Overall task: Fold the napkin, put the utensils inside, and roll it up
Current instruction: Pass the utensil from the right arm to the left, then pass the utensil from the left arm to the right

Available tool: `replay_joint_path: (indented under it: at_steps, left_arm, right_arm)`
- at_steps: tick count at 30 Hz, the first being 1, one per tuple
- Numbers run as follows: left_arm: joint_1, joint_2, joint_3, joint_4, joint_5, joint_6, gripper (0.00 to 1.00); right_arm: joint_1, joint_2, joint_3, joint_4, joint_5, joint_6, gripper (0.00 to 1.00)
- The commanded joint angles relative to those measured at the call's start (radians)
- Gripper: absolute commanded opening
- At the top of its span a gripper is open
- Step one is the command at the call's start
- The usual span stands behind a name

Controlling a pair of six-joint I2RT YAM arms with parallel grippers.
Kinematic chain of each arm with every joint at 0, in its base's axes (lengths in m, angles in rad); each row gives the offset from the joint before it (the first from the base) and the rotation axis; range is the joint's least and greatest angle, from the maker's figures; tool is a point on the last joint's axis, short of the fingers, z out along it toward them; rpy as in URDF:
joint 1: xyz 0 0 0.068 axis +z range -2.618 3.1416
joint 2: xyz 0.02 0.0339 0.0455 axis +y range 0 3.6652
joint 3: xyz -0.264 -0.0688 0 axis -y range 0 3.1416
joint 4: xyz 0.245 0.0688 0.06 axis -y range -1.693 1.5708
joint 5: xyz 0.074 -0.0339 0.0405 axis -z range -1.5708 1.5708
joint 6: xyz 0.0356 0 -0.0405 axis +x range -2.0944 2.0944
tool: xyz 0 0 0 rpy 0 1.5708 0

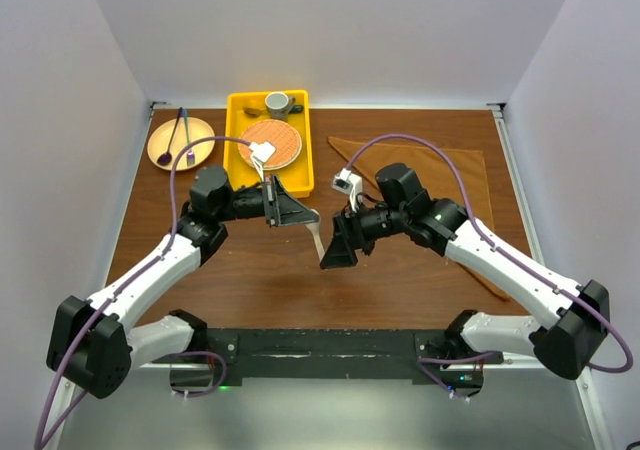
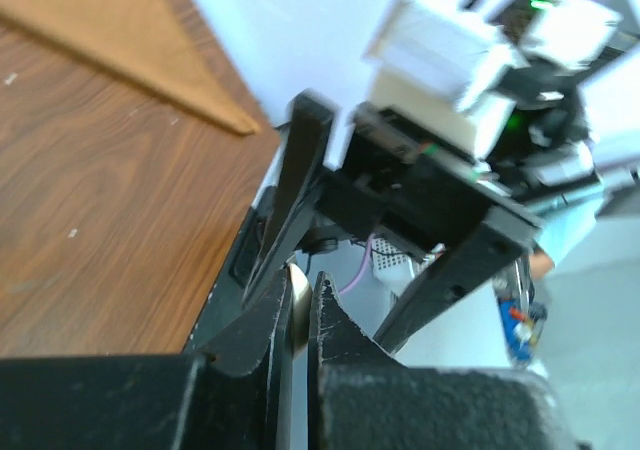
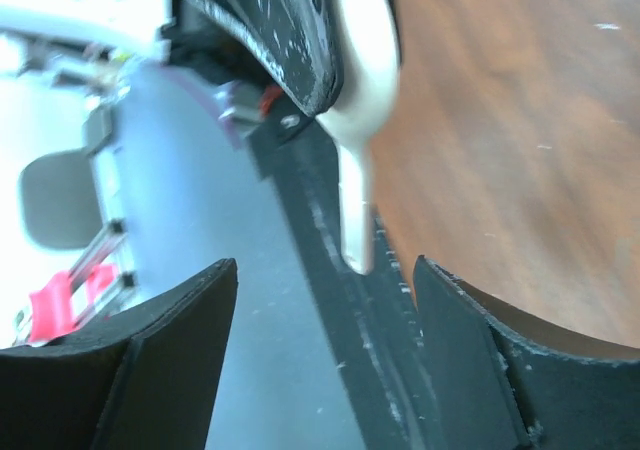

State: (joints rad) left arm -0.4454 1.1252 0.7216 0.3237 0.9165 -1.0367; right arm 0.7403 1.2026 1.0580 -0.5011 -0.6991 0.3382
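The utensil, a small cream spoon [image 1: 316, 238], hangs in the air above the table's middle. My left gripper [image 1: 305, 215] is shut on its round bowl [image 2: 297, 300], and the handle [image 3: 355, 210] points down between the jaws of my right gripper [image 3: 325, 265]. Those jaws stand wide apart and touch nothing; in the top view the right gripper [image 1: 335, 253] sits just below and right of the spoon. The rust-brown napkin [image 1: 478, 185] lies folded into a triangle on the right of the table, partly under my right arm, and its pointed corner [image 2: 120, 40] shows in the left wrist view.
A yellow tray [image 1: 240, 150] at the back holds a round orange woven mat [image 1: 273, 142] and a grey cup [image 1: 278, 103]. Left of it, a tan plate [image 1: 165, 150] carries a purple spoon [image 1: 166, 151] and a dark fork [image 1: 187, 138]. White walls enclose the table.
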Motion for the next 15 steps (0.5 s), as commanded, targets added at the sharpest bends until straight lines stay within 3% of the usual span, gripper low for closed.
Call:
replay_joint_path:
  at_steps: [1,8,12,13,15]
  left_arm:
    - [0.001,-0.024,0.018,0.184,0.073,-0.014,0.0]
    - [0.001,-0.018,-0.039,0.426,0.058,-0.196,0.0]
    - [0.001,-0.007,-0.03,0.448,0.061,-0.215,0.0]
    - [0.001,-0.004,-0.025,0.418,0.059,-0.212,0.0]
    - [0.004,-0.005,0.036,0.286,0.045,-0.136,0.0]
  right_arm:
    - [0.004,-0.02,-0.033,0.076,-0.135,0.039,0.72]
    - [0.004,-0.015,-0.069,0.228,-0.111,0.139,0.6]
    - [0.005,-0.002,-0.056,0.245,-0.077,0.16,0.26]
    - [0.005,-0.005,-0.053,0.248,-0.044,0.162,0.0]
    - [0.005,-0.012,-0.04,0.228,0.005,0.139,0.0]
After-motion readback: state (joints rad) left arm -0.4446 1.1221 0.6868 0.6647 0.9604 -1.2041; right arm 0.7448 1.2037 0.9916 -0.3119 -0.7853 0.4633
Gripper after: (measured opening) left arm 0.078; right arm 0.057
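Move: The left gripper already holds the spoon by its bowl. The spoon's handle end sticks out about 8 cm back, 1 cm right and some 3 cm below the left hand, and lies roughly 2 cm left of and 2 cm below the open right hand, level with it fore and aft. From the right hand the yellow tray is about 22 cm ahead and 13 cm left, and the folded napkin 11 cm ahead and 26 cm right, both some 21 cm lower. Keeping its pinch on the bowl, the left hand lifts the spoon about 4 cm, easing back a centimetre or so towards the bases while its fingertips tip up some 10 degrees, and slows to a stop. The right hand, fingers pointing left and downward, first edges back about 1 cm, then works some 2 cm left and up towards the handle with a slight upward tilt, and its wide-open fingers shut to pinch the handle near its end. ##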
